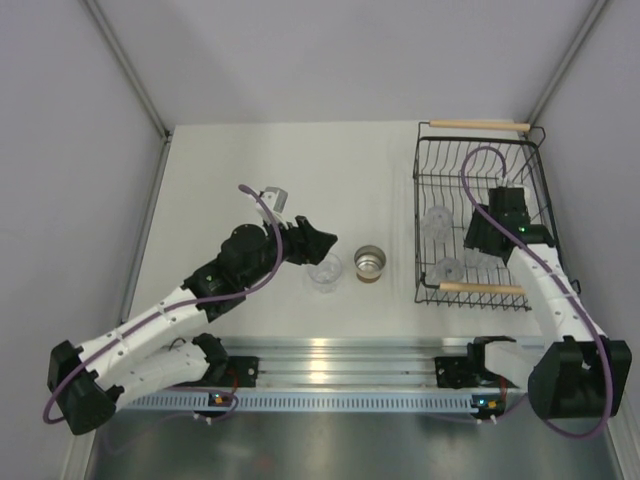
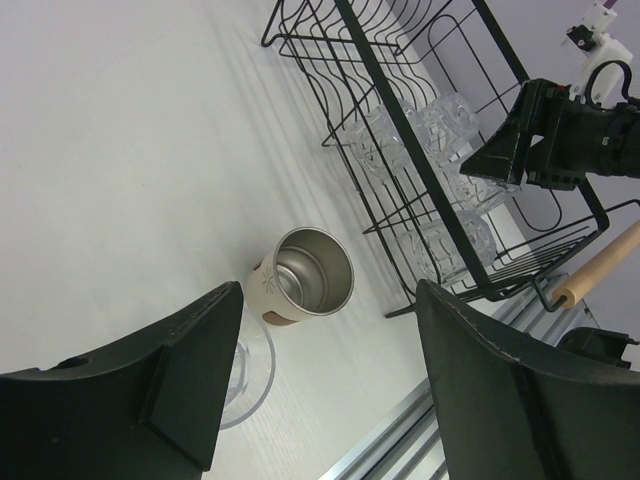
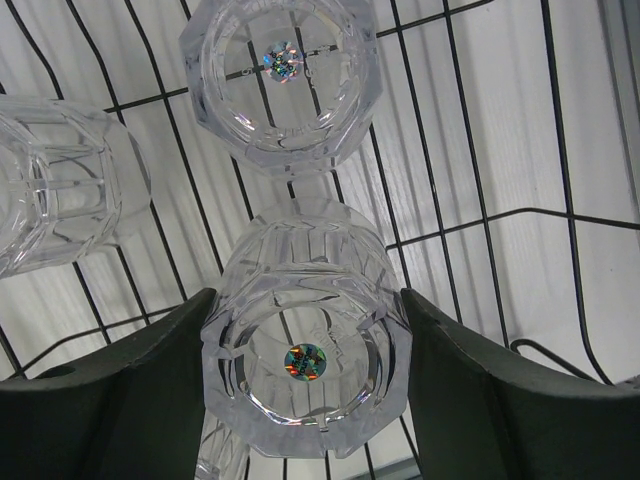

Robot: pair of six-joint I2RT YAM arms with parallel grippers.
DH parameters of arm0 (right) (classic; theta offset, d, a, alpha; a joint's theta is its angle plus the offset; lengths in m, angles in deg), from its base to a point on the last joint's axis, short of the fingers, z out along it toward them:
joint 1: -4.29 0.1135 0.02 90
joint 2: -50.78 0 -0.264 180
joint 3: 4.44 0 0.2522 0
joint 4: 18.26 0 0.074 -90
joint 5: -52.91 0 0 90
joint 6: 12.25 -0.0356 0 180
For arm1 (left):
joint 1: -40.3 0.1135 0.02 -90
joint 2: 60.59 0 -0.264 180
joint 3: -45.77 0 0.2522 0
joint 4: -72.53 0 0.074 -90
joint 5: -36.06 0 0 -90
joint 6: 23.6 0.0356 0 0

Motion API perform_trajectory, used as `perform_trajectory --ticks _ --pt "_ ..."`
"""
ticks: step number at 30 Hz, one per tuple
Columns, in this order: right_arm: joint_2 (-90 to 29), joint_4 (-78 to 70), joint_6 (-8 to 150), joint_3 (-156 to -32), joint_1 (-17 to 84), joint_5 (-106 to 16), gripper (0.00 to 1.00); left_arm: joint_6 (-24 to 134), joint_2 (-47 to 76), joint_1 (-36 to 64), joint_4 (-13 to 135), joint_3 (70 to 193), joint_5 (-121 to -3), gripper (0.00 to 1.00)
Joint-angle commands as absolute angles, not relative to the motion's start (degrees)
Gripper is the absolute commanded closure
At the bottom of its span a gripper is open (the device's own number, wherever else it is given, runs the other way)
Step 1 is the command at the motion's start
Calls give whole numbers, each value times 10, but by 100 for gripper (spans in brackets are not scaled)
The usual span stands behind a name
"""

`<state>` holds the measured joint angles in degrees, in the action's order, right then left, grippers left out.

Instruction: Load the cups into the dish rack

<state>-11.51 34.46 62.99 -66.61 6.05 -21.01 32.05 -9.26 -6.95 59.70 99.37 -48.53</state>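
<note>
A clear cup (image 1: 323, 275) stands on the table with the short silver-and-tan cup (image 1: 370, 263) upright just to its right. My left gripper (image 1: 312, 243) hovers open over them. In the left wrist view the clear cup (image 2: 250, 370) is half hidden behind the left finger (image 2: 180, 385), and the metal cup (image 2: 305, 278) lies just ahead of the gap. The black wire dish rack (image 1: 418, 200) sits at the right. My right gripper (image 3: 305, 395) is inside it, shut on a clear cup (image 3: 305, 340), with three more clear cups (image 3: 280, 75) (image 3: 60, 180) lying on the wires.
The rack has a wooden handle at each end (image 1: 478, 125) (image 1: 482, 288). An aluminium rail (image 1: 340, 375) runs along the near table edge. Grey walls close in the table on both sides and at the back.
</note>
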Motion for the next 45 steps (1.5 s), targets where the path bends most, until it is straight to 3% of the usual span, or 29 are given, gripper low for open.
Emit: perform_trajectory --ticks 1,24,27,28,31,35,37,45 --pt "-127 297 624 -678 70 -211 100 326 -88 -69 624 1005 -485 25" --pt "-179 232 611 -636 93 -191 100 327 -78 -69 611 1018 -478 25" --pt "-175 235 610 -637 94 -191 83 327 -74 -69 612 1019 -480 23" --pt "-174 235 610 -638 94 -191 64 327 -73 -69 612 1020 -480 23" --pt "-173 240 611 -639 93 -192 38 327 -72 -69 612 1019 -480 21" --pt "-171 242 611 -639 94 -194 23 328 -73 -69 613 1018 -479 21" --pt "-170 243 611 -640 94 -196 1 328 -73 -69 613 1016 -479 21" --pt "-151 254 609 -644 96 -186 1 332 -80 -69 611 1014 -472 21"
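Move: The held cup, bottom up between the right fingers, is bound for the gap in the rack about 3 cm ahead of that hand, 1 cm to its left and 5 cm below. One racked cup stands some 11 cm ahead and 3 cm right of the hand, another 10 cm ahead and 9 cm left, a third 7 cm left and 1 cm back, all about 5 cm lower. From the left hand the gap lies roughly 33 cm right, 6 cm ahead and 17 cm down. The upturned cup is lowered about 3 cm onto the rack wires while the right hand carries it nearly as far forward and a little left, in among the three racked cups, with its tilt hardly changed. The hand then stops and holds it still there, before the fingers open wide and let go, remaining around the cup. ##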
